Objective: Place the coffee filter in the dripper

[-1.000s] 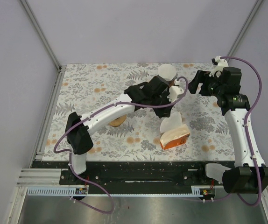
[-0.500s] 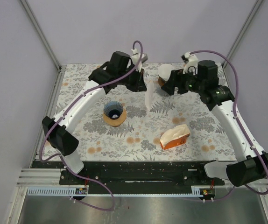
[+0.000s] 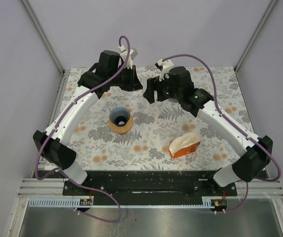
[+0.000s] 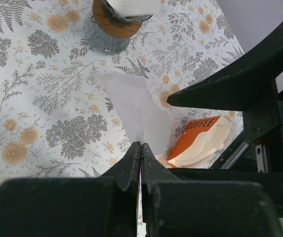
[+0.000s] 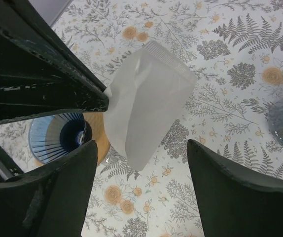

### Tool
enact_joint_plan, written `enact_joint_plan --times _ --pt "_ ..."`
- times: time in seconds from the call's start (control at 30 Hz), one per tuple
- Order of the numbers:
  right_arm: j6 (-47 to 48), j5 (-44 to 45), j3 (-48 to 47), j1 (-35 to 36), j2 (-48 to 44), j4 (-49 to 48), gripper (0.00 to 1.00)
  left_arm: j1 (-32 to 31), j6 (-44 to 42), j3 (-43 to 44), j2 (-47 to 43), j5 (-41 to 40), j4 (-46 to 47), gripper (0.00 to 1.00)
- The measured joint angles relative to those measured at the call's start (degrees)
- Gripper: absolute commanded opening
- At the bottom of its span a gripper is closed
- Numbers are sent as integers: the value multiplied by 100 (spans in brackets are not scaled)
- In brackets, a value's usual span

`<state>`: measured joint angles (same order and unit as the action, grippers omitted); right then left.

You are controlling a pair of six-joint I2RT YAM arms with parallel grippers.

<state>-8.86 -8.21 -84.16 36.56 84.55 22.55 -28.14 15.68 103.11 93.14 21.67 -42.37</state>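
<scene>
My left gripper [image 4: 141,145] is shut on the lower edge of a white paper coffee filter [image 4: 131,106] and holds it in the air above the table. In the right wrist view the filter [image 5: 146,103] hangs from the left gripper's fingertips [image 5: 97,101], up and to the right of the blue ribbed dripper [image 5: 57,138]. The dripper [image 3: 120,118] stands on its wooden base at the table's left middle. My right gripper [image 5: 141,187] is open and empty just beside the filter. In the top view the left gripper [image 3: 131,81] and right gripper [image 3: 150,93] face each other at the back; the filter is hidden there.
An orange box of filters [image 3: 184,145] marked COFFEE lies at the front right, also in the left wrist view [image 4: 200,140]. A grey glass vessel with a wooden collar and a white filter [image 4: 114,22] stands at the back, beneath the right arm [image 3: 205,106].
Both arms have swung left, the left one also toward the back. My left gripper carried the filter from near the filter box to the back middle, uncovering the dripper. My right gripper followed it.
</scene>
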Motion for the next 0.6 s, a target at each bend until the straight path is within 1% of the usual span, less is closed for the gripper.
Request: enact_joint_plan --times 0.17,0.3,0.37,0.47,0.5,0.57,0.6 --pt "-50 608 -103 162 247 -44 69 76 81 -59 -31 -9 2 0" --pt "-59 837 -203 192 452 -44 59 83 96 -61 -33 -7 4 0" --pt "-61 927 -278 192 590 -48 50 94 107 -61 -35 -7 4 0" --pt "-33 1080 -304 192 721 -33 28 94 109 -96 -66 -7 24 0" --pt "-13 1123 -334 192 772 -9 22 96 105 -142 -96 -7 37 0" --pt "26 1204 -463 192 879 55 13 114 87 -192 -133 -9 39 0" --pt "42 1224 -542 192 922 85 11 133 57 -219 -155 -20 31 0"
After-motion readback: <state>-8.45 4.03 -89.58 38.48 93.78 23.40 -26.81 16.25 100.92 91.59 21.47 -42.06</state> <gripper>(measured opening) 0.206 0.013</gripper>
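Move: The filter, held by one edge in the left fingers, has its middle about 4 cm ahead of the open right hand, 2 cm to its left and 1 cm lower. From the right hand, the loaded dripper stands 18 cm ahead, 12 cm right; the coffee bag 11 cm back, 15 cm right. The empty dripper is some 11 cm left of the left hand, 3 cm back and 24 cm below; the filter's middle is 3 cm ahead, 4 cm right, 3 cm below. The right fingertips come onto the free side of the paper filter and pinch it, closing from wide open to nearly shut as the hand reaches about 4 cm forward and some 3.5 cm down, turning roughly 10 degrees clockwise. The left hand stays almost in place, keeping its shut grip on the opposite edge. ##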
